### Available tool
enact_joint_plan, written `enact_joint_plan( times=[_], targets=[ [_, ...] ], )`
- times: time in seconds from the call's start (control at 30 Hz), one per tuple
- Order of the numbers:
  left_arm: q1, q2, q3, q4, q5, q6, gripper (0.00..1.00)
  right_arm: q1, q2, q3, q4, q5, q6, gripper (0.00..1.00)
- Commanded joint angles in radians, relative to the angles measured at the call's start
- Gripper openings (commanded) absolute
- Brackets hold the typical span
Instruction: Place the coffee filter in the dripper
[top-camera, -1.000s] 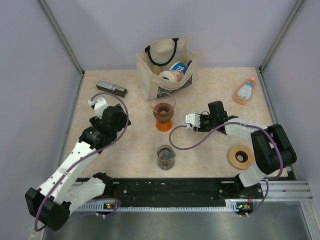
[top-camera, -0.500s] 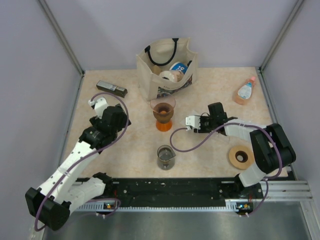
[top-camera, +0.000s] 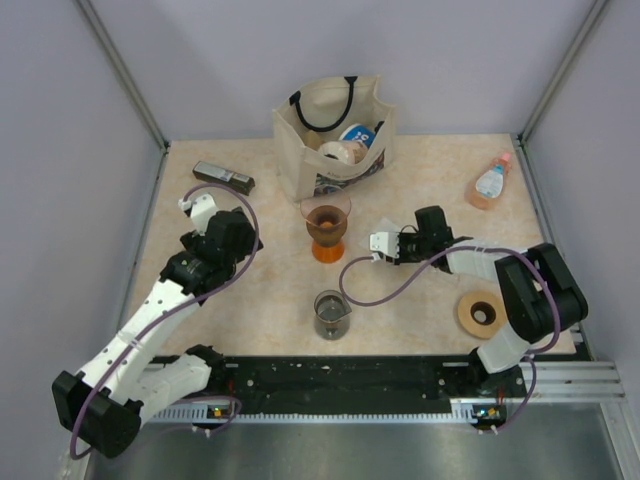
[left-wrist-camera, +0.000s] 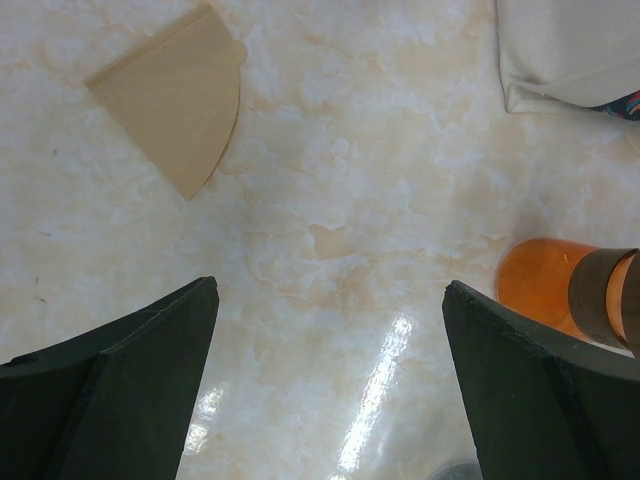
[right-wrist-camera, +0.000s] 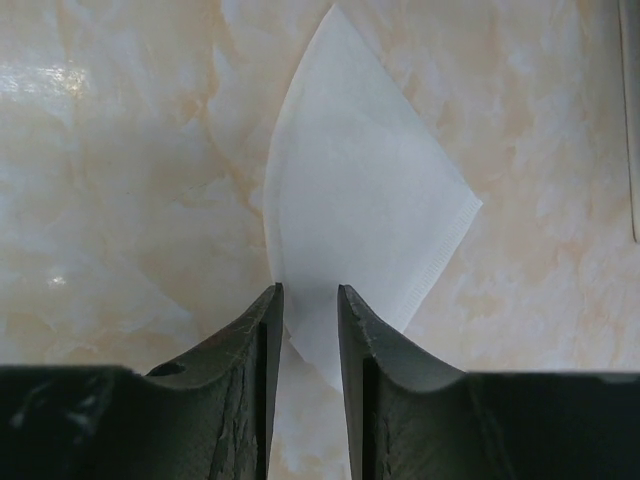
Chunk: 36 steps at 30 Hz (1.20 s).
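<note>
The coffee filter (right-wrist-camera: 360, 215) is a flat white paper fan lying on the marble tabletop, seen in the top view (top-camera: 380, 241) to the right of the dripper. My right gripper (right-wrist-camera: 306, 290) sits low over its near edge. The jaws stand narrowly apart with the paper's curved edge in the gap between them. The dripper (top-camera: 326, 222), a pinkish-brown cone, stands on an orange base (left-wrist-camera: 545, 285) at the table's middle. My left gripper (left-wrist-camera: 330, 290) hovers wide open over bare tabletop to the left of that base, holding nothing.
A tan fan-shaped paper (left-wrist-camera: 180, 95) lies ahead of the left gripper. A canvas tote bag (top-camera: 333, 135) stands behind the dripper. A glass beaker (top-camera: 331, 313) is in front, a tan ring (top-camera: 481, 313) at right, a bottle (top-camera: 490, 183) at back right, a dark bar (top-camera: 223, 177) at back left.
The right gripper's jaws have narrowed around the filter's edge and the arm has shifted slightly left. The left arm has barely moved.
</note>
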Motion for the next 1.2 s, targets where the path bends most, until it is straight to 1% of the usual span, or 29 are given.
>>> enact_joint_plan(
  times=[0.0,0.1,0.27,0.3,0.33,0.47,0.53,0.63,0.73,0.83,0.87,0.93,1.0,1.07,1.17],
  targets=[
    [0.003,-0.002,0.041,0.011,-0.011,0.012,0.99,0.014,0.016,-0.009,0.007,-0.019,-0.012,0.24],
    [0.002,0.000,0.038,0.016,-0.007,0.016,0.99,0.014,0.015,-0.006,0.003,-0.032,-0.011,0.21],
    [0.003,-0.002,0.041,0.017,-0.005,0.013,0.99,0.014,0.013,0.008,0.032,-0.048,0.029,0.08],
    [0.002,-0.003,0.041,0.016,-0.005,0.012,0.99,0.014,0.012,0.011,0.047,-0.045,0.041,0.01],
    [0.002,-0.005,0.041,0.016,-0.007,0.012,0.99,0.014,0.007,0.014,0.055,-0.043,0.054,0.00],
    [0.003,-0.009,0.042,0.017,-0.011,0.009,0.99,0.014,-0.017,0.019,0.069,-0.059,0.096,0.00],
    [0.002,-0.011,0.044,0.017,-0.011,0.010,0.99,0.014,-0.043,0.031,0.047,-0.066,0.115,0.00],
    [0.003,-0.022,0.047,0.020,-0.010,0.010,0.99,0.013,-0.083,0.063,0.043,-0.033,0.181,0.00],
    [0.003,-0.034,0.047,0.020,-0.010,0.013,0.99,0.012,-0.129,0.089,0.088,0.036,0.276,0.00],
    [0.003,-0.054,0.042,0.020,-0.011,0.013,0.99,0.006,-0.166,0.108,0.122,0.072,0.346,0.00],
    [0.003,-0.061,0.041,0.017,-0.010,0.010,0.99,0.003,-0.177,0.111,0.121,0.070,0.348,0.00],
    [0.003,-0.080,0.039,0.011,-0.017,0.003,0.99,0.003,-0.194,0.102,0.164,0.092,0.382,0.00],
    [0.002,-0.098,0.038,0.013,-0.016,0.004,0.99,0.003,-0.220,0.090,0.208,0.116,0.382,0.00],
    [0.003,-0.109,0.042,0.034,0.007,0.018,0.99,0.005,-0.250,0.085,0.256,0.132,0.390,0.00],
    [0.003,-0.114,0.047,0.086,0.055,0.062,0.99,0.005,-0.286,0.120,0.239,0.135,0.420,0.00]
  ],
)
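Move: The white coffee filter lies flat on the table under and just beyond my right fingertips, its middle about 4 cm ahead, 3 cm left and 1 cm below. The dripper, already seated on the orange carafe, is some 15 cm to this hand's left, level with it and about 14 cm higher. The glass beaker stands 14 cm left and 15 cm back. From my left hand the filter is roughly 10 cm ahead, 32 cm right and 16 cm below. I shut my right fingers from about a third open until they pinch the filter near its closest edge, staying down at the table meanwhile. Then I lift it quickly, some 13 cm up and 4 to 5 cm forward, the fingertips tipping upward and the wrist rolling and turning clockwise. My left hand, still open and empty, rises a little at the end. ##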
